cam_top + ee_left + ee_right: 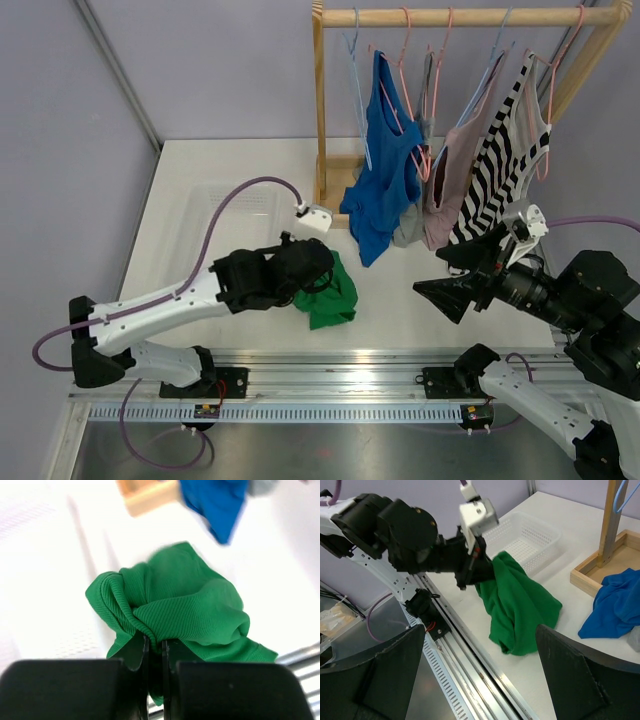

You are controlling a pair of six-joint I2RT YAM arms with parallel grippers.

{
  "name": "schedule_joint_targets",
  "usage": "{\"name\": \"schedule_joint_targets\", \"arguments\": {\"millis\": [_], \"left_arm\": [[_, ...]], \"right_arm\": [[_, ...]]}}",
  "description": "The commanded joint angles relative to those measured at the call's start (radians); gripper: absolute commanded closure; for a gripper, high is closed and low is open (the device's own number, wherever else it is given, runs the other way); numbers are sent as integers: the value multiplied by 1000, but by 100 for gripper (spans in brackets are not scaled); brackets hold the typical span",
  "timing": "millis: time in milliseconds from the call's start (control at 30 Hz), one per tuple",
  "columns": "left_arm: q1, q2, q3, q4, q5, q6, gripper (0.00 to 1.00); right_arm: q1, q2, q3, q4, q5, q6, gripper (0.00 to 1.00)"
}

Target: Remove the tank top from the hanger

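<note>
A green ribbed tank top (328, 293) hangs crumpled from my left gripper (312, 272), its lower part in the air above the white table near the front rail. In the left wrist view the gripper (155, 647) is shut on a fold of the green tank top (185, 607). The right wrist view shows the same top (520, 605) off any hanger. My right gripper (452, 282) is open and empty, to the right of the top, above the table. Its fingers (580, 680) are wide apart.
A wooden rack (320, 110) at the back holds several hangers with a blue top (385, 170), a pink top (445, 190) and a striped top (500, 150). A clear mesh basket (525, 542) lies at the table's left. A metal rail (350, 360) runs along the front edge.
</note>
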Motion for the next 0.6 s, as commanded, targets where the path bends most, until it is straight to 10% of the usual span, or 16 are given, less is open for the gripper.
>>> {"name": "schedule_joint_targets", "arguments": {"millis": [0,567], "left_arm": [[48,-62,104,-139,-207,30,100],[715,-203,294,-96,-76,141,100]], "right_arm": [[8,-20,43,2,44,19,0],[8,-48,-12,13,147,35,0]]}}
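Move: My left hand already holds the bunched green tank top. The white basket I carry it to lies about 9 cm ahead of that hand, 20 cm to its left and some 19 cm below. The rack's wooden tray is roughly 20 cm ahead, 4 cm right and 21 cm down; the blue tank top hangs about 15 cm ahead and 13 cm right, near hand height. From my right hand the basket is some 18 cm ahead, 35 cm left and 38 cm lower. I keep the green tank top pinched in my closed left fingers and sweep it about 21 cm to the left, climbing some 12 cm and reaching a little forward, away from the blue tank top, until my hand is high above the white basket. On the way I swing the wrist some 35 degrees counter-clockwise and tip the fingers up a bit. ##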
